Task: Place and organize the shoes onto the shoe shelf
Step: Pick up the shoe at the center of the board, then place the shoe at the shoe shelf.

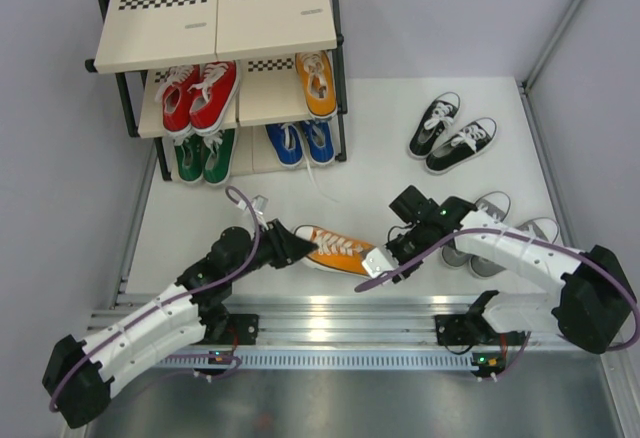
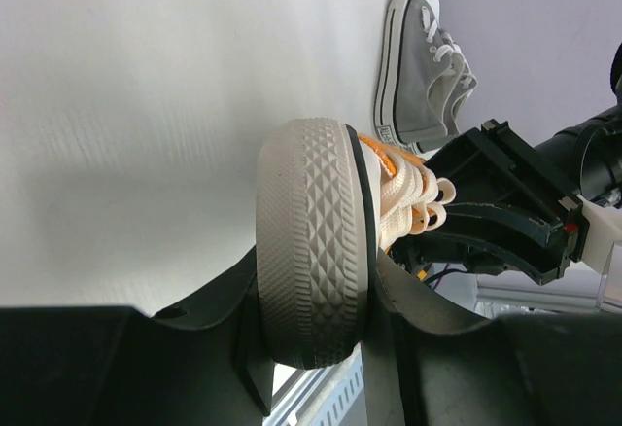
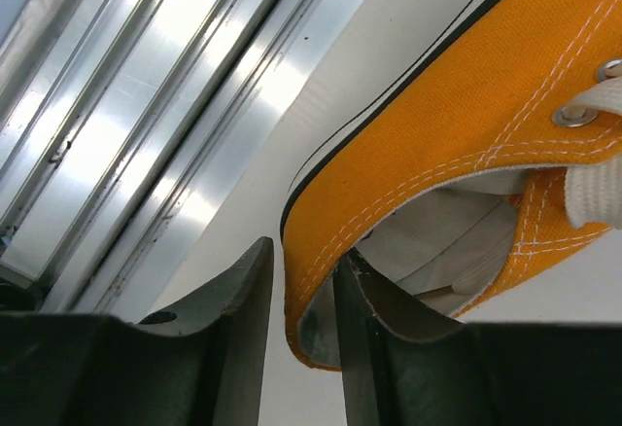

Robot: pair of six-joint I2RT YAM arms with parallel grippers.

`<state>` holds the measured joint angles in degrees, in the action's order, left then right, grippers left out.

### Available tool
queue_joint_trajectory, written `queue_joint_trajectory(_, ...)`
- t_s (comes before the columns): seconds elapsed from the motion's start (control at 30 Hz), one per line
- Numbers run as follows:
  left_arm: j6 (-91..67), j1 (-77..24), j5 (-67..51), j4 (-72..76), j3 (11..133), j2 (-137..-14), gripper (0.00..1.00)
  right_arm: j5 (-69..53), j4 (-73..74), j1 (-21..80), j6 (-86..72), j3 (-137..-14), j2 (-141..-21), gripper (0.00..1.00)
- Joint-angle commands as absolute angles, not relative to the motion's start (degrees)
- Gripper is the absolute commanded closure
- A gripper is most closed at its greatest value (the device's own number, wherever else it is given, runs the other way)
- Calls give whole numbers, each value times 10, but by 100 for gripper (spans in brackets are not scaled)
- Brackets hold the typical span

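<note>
An orange shoe (image 1: 335, 250) is held up above the white table between my two arms, toe to the left. My left gripper (image 1: 290, 243) is shut on its white rubber toe cap (image 2: 311, 241), one finger on each side. My right gripper (image 1: 385, 258) is at the heel and straddles the orange heel wall (image 3: 457, 124). One of its fingers (image 3: 364, 309) is inside the shoe against the lining, and the other stands outside with a small gap. The shoe shelf (image 1: 215, 18) stands at the back left. The other orange shoe (image 1: 318, 83) sits on its middle board.
A red pair (image 1: 200, 93) is on the middle board, with green (image 1: 205, 156) and blue (image 1: 300, 141) pairs on the bottom one. A black pair (image 1: 452, 133) lies at the back right. A grey pair (image 1: 500, 233) sits beside my right arm. A metal rail (image 1: 340, 318) runs along the near edge.
</note>
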<state>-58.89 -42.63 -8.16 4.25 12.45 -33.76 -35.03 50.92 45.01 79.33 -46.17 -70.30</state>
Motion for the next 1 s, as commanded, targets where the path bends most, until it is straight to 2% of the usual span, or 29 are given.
queue_joint_trajectory(0.0, -613, -425, -102, 149, 142, -322, 100, -376, 512, 461, 811, -452, -686, 70)
queue_joint_trajectory(0.03, -613, -425, -102, 151, 142, -323, 100, -378, 514, 461, 812, -454, -687, 78)
queue_joint_trajectory(0.1, -611, -425, -101, 154, 140, -323, 100, -386, 528, 461, 816, -470, -692, 86)
queue_joint_trajectory(0.13, -610, -425, -98, 157, 139, -320, 100, -389, 535, 462, 816, -477, -695, 95)
queue_joint_trajectory(0.17, -610, -425, -95, 157, 136, -319, 100, -397, 556, 461, 820, -496, -696, 100)
queue_joint_trajectory(0.2, -612, -425, -85, 156, 133, -316, 100, -401, 569, 462, 822, -506, -701, 100)
queue_joint_trajectory(0.27, -610, -425, -62, 143, 133, -309, 84, -411, 595, 462, 809, -538, -706, 100)
queue_joint_trajectory(0.3, -605, -425, -55, 131, 135, -306, 73, -413, 599, 462, 797, -547, -705, 100)
queue_joint_trajectory(0.33, -596, -425, -49, 106, 148, -301, 46, -414, 608, 462, 781, -555, -702, 100)
queue_joint_trajectory(0.43, -536, -425, -26, 3, 204, -280, 19, -411, 605, 462, 721, -595, -694, 100)
queue_joint_trajectory(0.6, -411, -425, 118, -236, 338, -231, 14, -408, 599, 462, 632, -662, -682, 100)
queue_joint_trajectory(0.7, -385, -425, 162, -314, 397, -203, 13, -403, 600, 462, 607, -721, -699, 100)
queue_joint_trajectory(0.83, -395, -425, 189, -357, 416, -139, 13, -399, 635, 471, 595, -822, -743, 100)
queue_joint_trajectory(0.97, -429, -425, 181, -361, 385, -80, 13, -394, 650, 501, 544, -950, -792, 100)
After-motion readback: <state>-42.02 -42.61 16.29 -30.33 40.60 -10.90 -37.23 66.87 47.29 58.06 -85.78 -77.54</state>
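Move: The orange shoe is held off the board by the left hand at its toe, so its middle lies about 9 cm to that hand's right, 2 cm back and slightly lower. From the right hand, whose fingers stand astride the heel rim, its middle is roughly 10 cm left and 3 cm ahead, a little higher. The blue pair on the bottom shelf is some 35 cm ahead and 27 cm left; the nearer grey shoe is about 26 cm right and 12 cm ahead. The right hand shuts its fingers on the back rim of the orange shoe's heel, one finger inside the shoe and one outside, and only then does the left hand open wide, let go of the toe and draw off up about 17 cm and some 12 cm left. With the left letting go, the right hand carries the shoe upward about 17 cm by the heel alone, drifting left and finally somewhat forward towards the shelf while it turns a little clockwise. ##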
